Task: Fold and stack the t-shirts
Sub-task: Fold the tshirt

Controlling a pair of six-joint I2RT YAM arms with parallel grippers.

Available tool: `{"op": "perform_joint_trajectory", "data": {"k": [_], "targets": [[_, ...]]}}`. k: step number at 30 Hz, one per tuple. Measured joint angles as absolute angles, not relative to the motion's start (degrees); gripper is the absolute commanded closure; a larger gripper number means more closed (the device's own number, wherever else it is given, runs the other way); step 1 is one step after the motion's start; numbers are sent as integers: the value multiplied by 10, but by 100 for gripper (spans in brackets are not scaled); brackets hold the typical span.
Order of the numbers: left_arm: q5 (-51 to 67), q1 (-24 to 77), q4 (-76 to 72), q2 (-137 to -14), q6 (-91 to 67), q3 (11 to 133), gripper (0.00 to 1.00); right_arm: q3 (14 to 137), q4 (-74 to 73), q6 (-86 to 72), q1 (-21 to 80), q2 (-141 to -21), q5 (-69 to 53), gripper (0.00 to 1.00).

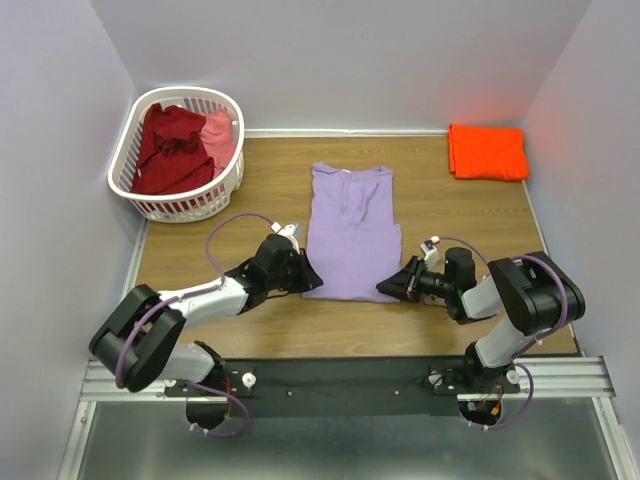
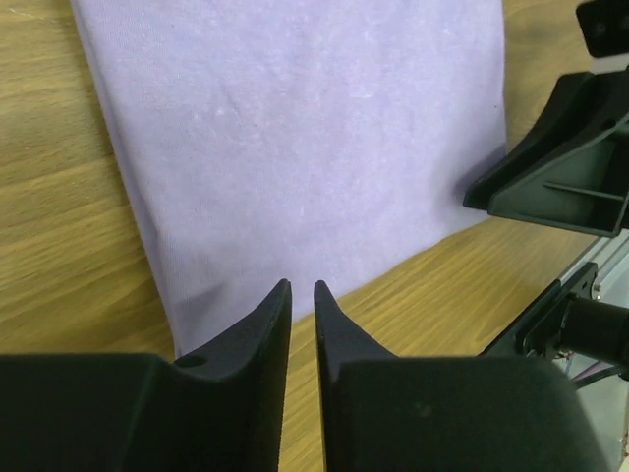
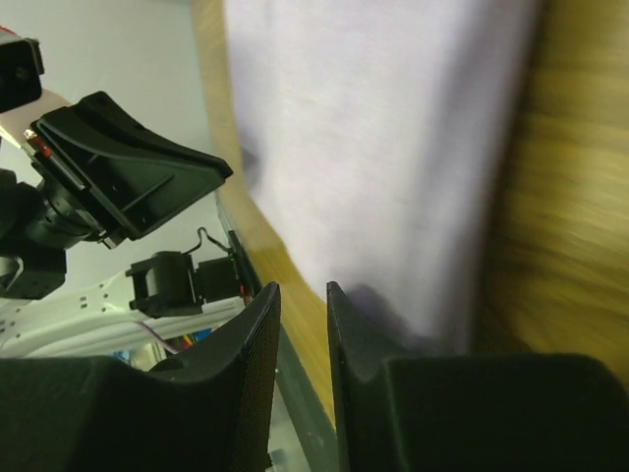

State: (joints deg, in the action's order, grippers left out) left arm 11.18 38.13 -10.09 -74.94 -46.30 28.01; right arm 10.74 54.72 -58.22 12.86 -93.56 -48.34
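A lavender t-shirt (image 1: 349, 232) lies flat in the middle of the table, sleeves folded in, its hem end folded up over the body, the folded edge towards the arms. My left gripper (image 1: 316, 284) sits low at the folded edge's left corner. In the left wrist view its jaws (image 2: 302, 285) stand a narrow gap apart, with bare wood between them and the lavender t-shirt (image 2: 295, 138) just ahead. My right gripper (image 1: 382, 290) is at the folded edge's right corner. Its jaws (image 3: 303, 287) are also slightly apart and empty, beside the lavender t-shirt (image 3: 383, 147). An orange t-shirt (image 1: 487, 151) lies folded at the back right.
A white slotted basket (image 1: 170, 205) at the back left holds a dark red t-shirt (image 1: 172, 148) and a pink t-shirt (image 1: 220, 140). The table's near edge and the metal rail (image 1: 350, 375) lie just behind both grippers. Walls close in the left and right sides.
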Motion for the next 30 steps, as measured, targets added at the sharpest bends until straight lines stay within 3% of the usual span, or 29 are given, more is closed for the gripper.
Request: {"op": "perform_joint_trajectory", "data": {"k": [13,18,22,23,28,30], "targets": [[123,377,-123,-829,-481,278,82,87,540,-554,64,-982,-514,68],[122,376,-88,-789,-479,276,66,90,487,-530,64,-931,-515,63],[85,376,-18,-689,-456,287,50,159,259,-434,67,-797,-461,56],[63,376,11,-663,-446,298,40,192,181,-407,68,-758,-429,52],[-41,376,101,-576,-410,363,15,291,-20,-342,71,-629,-332,41],[-77,376,132,-558,-399,379,5,311,-81,-331,75,-612,-295,41]]}}
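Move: The folded purple t-shirt lies under both hands, some 3 to 4 cm down. Its near-left corner is about 3 cm back and 3 cm left of the left hand; its near-right corner is about 3 cm back and 4 cm right of the right hand. The orange cloth sits roughly 31 cm ahead and 24 cm right of the right hand, the laundry basket some 27 cm ahead and 29 cm left of the left hand. Sink the left gripper about 4 cm, nearly straight down to the t-shirt's near hem, while the right goes 2.5 cm down and 2.5 cm right towards its near-right corner; hold both there briefly. Then raise both clear, left some 13 cm and right about 9 cm, spreading outward past the side edges and slightly forward, opening the left wide and the right partly, and rolling the right wrist about 25 degrees. ##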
